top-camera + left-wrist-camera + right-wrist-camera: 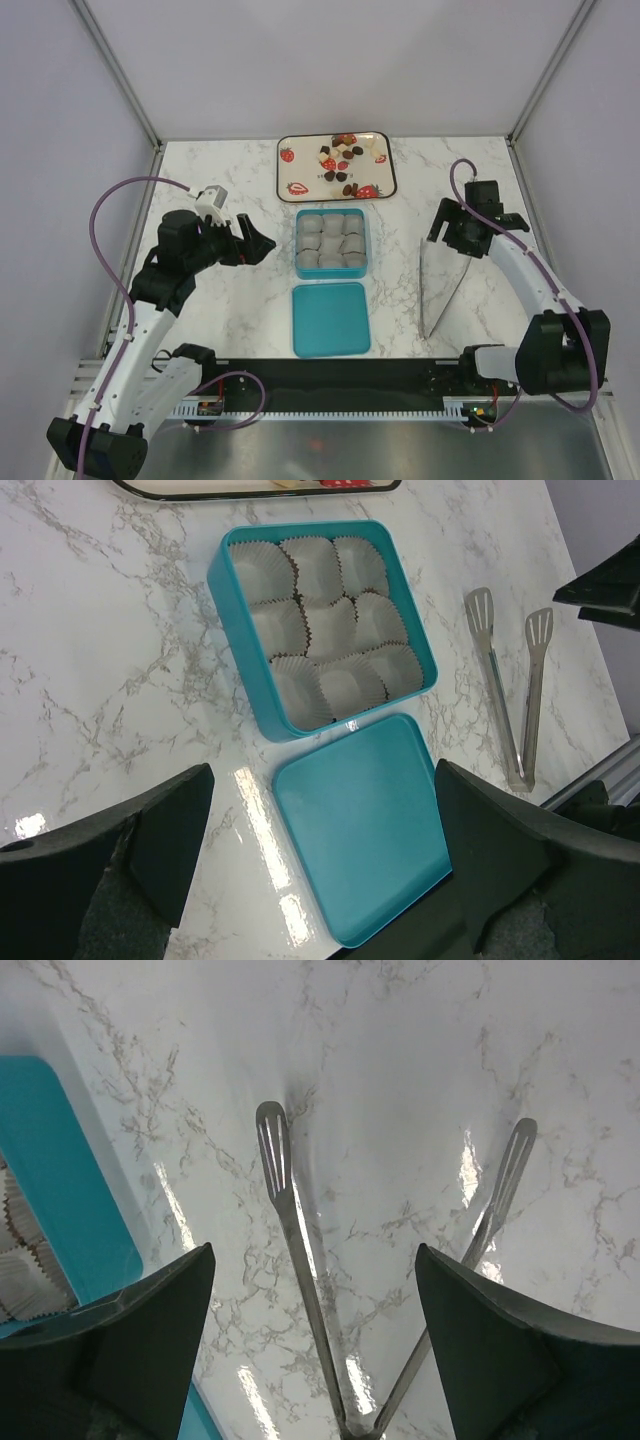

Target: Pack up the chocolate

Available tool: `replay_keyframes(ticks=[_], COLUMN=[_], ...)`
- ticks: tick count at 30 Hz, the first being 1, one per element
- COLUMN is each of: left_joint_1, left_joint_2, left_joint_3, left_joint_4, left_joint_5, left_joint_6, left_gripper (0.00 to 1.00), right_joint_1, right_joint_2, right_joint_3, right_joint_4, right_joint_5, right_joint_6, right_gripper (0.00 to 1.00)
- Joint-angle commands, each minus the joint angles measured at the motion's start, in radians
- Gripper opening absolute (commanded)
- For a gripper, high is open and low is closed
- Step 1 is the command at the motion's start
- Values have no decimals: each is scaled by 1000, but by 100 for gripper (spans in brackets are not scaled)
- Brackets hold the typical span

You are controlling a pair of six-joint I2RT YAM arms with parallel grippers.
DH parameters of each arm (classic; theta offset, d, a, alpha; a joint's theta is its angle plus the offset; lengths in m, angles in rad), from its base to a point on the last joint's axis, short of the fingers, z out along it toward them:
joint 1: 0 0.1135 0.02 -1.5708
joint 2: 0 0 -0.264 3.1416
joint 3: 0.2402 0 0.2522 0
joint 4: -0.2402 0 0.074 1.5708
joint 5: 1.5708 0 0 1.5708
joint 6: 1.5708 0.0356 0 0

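Observation:
Several small dark, milk-brown and white chocolates (347,139) lie on a white tray (308,165) printed with strawberries, at the back of the table. In front of it stands the open teal box (331,243) (325,630), filled with empty paper liner cups. Its lid (331,318) (365,830) lies flat just nearer. My left gripper (252,243) (322,780) hovers open to the left of the box, empty. My right gripper (452,238) (312,1252) is open above the metal tongs (440,290) (300,1250), not touching them.
The tongs (510,690) lie on the marble top right of the box, tips pointing away from the arms. Grey walls and frame posts enclose the table on three sides. A black rail runs along the near edge.

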Motion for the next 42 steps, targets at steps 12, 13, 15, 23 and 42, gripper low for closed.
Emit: replay_keyframes(ticks=[12, 13, 15, 23, 42], left_joint_1=[-2, -2, -2, -2, -2], left_joint_2=[6, 8, 6, 20, 31], left_joint_3=[-4, -3, -6, -3, -4], left_joint_4=[20, 20, 20, 20, 17], left_joint_5=[13, 12, 12, 16, 12], left_joint_6=[6, 6, 6, 6, 6], left_gripper=[100, 100, 100, 100, 100], right_joint_1=[124, 126, 127, 137, 138], right_joint_2=[275, 294, 309, 387, 769], right_joint_3=[-78, -80, -80, 21, 414], right_joint_4=[277, 277, 280, 301, 321], right_joint_5=[33, 48, 64, 124, 162], right_joint_6=[-20, -22, -35, -114, -247], right_gripper=[61, 58, 55, 22, 0])
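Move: The tongs' left tip lies some 11 cm below the right hand, about 3 cm ahead and 3 cm left. The right tip is roughly 3 cm back and 9 cm right, the hinge about 23 cm back and 5 cm left, both also below. The teal box is level, around 25 cm left; the strawberry tray is some 25 cm ahead and 24 cm left. From the left hand, the tongs' left tip is roughly 8 cm ahead, 37 cm right and 20 cm lower. The tongs' left blade is pinched just behind its tip by the right hand, which sinks about 11 cm, easing a little left as its fingers shut from wide open. With the blade between them it then drags the tongs forward some 13 cm, drawing nearer the strawberry tray and turning about 15 degrees counter-clockwise, its left side dipping as much. ##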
